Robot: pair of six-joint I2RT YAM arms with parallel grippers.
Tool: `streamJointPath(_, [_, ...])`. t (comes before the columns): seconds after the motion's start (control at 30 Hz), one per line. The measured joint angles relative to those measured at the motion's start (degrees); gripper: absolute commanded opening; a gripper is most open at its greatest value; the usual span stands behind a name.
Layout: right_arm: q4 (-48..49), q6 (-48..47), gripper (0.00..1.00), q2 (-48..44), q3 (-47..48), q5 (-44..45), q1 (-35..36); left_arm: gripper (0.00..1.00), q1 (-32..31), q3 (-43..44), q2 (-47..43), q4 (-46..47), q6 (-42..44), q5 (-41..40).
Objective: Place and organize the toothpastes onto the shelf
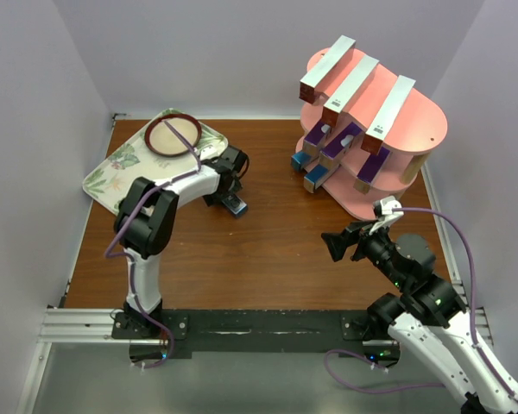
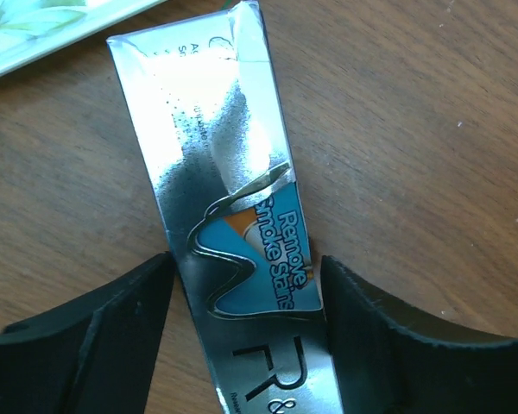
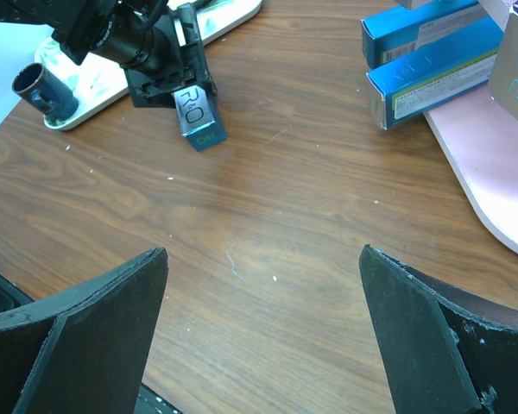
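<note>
A silver toothpaste box (image 2: 229,198) with a blue "Remove Smoke Stains" label lies flat on the wooden table. My left gripper (image 2: 246,302) straddles its lower part, and both fingers press against its long sides. From above, this box (image 1: 236,205) pokes out under the left gripper (image 1: 227,195), just right of the tray. The pink shelf (image 1: 419,121) stands at the back right with several toothpastes on its tiers: silver-red ones (image 1: 356,86) on top, purple ones (image 1: 341,142) in the middle, blue ones (image 1: 315,179) at the bottom. My right gripper (image 3: 263,319) hovers open and empty over bare table.
A leaf-patterned tray (image 1: 112,172) at the back left holds a dark-rimmed round dish (image 1: 173,135); its corner (image 2: 34,34) shows beside the held box. White walls close in the table on three sides. The shelf's bottom board (image 3: 492,181) juts toward my right gripper.
</note>
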Motion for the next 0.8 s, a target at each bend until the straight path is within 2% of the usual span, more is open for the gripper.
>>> streamJointPath(0.13, [0.02,0.00,0.97,0.02,-0.02,0.00,0.00,0.55,0.00,-0.20,0.20,0.76,0.13,0.59])
streamJointPath(0.2, [0.02,0.00,0.97,0.02,-0.02,-0.04,0.00,0.51,0.00,-0.87,0.02,1.97,0.07,0.87])
streamJointPath(0.47, [0.70,-0.20,0.97,1.38,0.00,-3.10,0.00,0.48,0.00,-10.27,-6.54,9.97,2.32,6.21])
streamJointPath(0.8, [6.10,1.62,0.97,12.50,0.13,-13.44,0.04,0.48,0.02,-26.97,-22.91,25.77,3.58,19.93])
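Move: The last toothpaste box lies between my left hand's half-closed fingers, its middle about 1 cm ahead and 1 cm below. The leafy tray is centred some 19 cm to the left and 7 cm farther out, with the round plate on it about 14 cm left and 15 cm ahead of my left hand; the dark cup stands about 26 cm left and 4 cm back. From my right hand the box is roughly 28 cm left, 20 cm ahead and 21 cm lower. My left fingers finish closing and pinch the toothpaste box by its sides near the middle. Keeping that grip, I draw the box about 5 cm back, nearly as far up and to the right, away from the tray, rolling its right side up and turning clockwise. Then my open right hand starts left towards it, about 5 cm, sinking a little and turning counter-clockwise. ##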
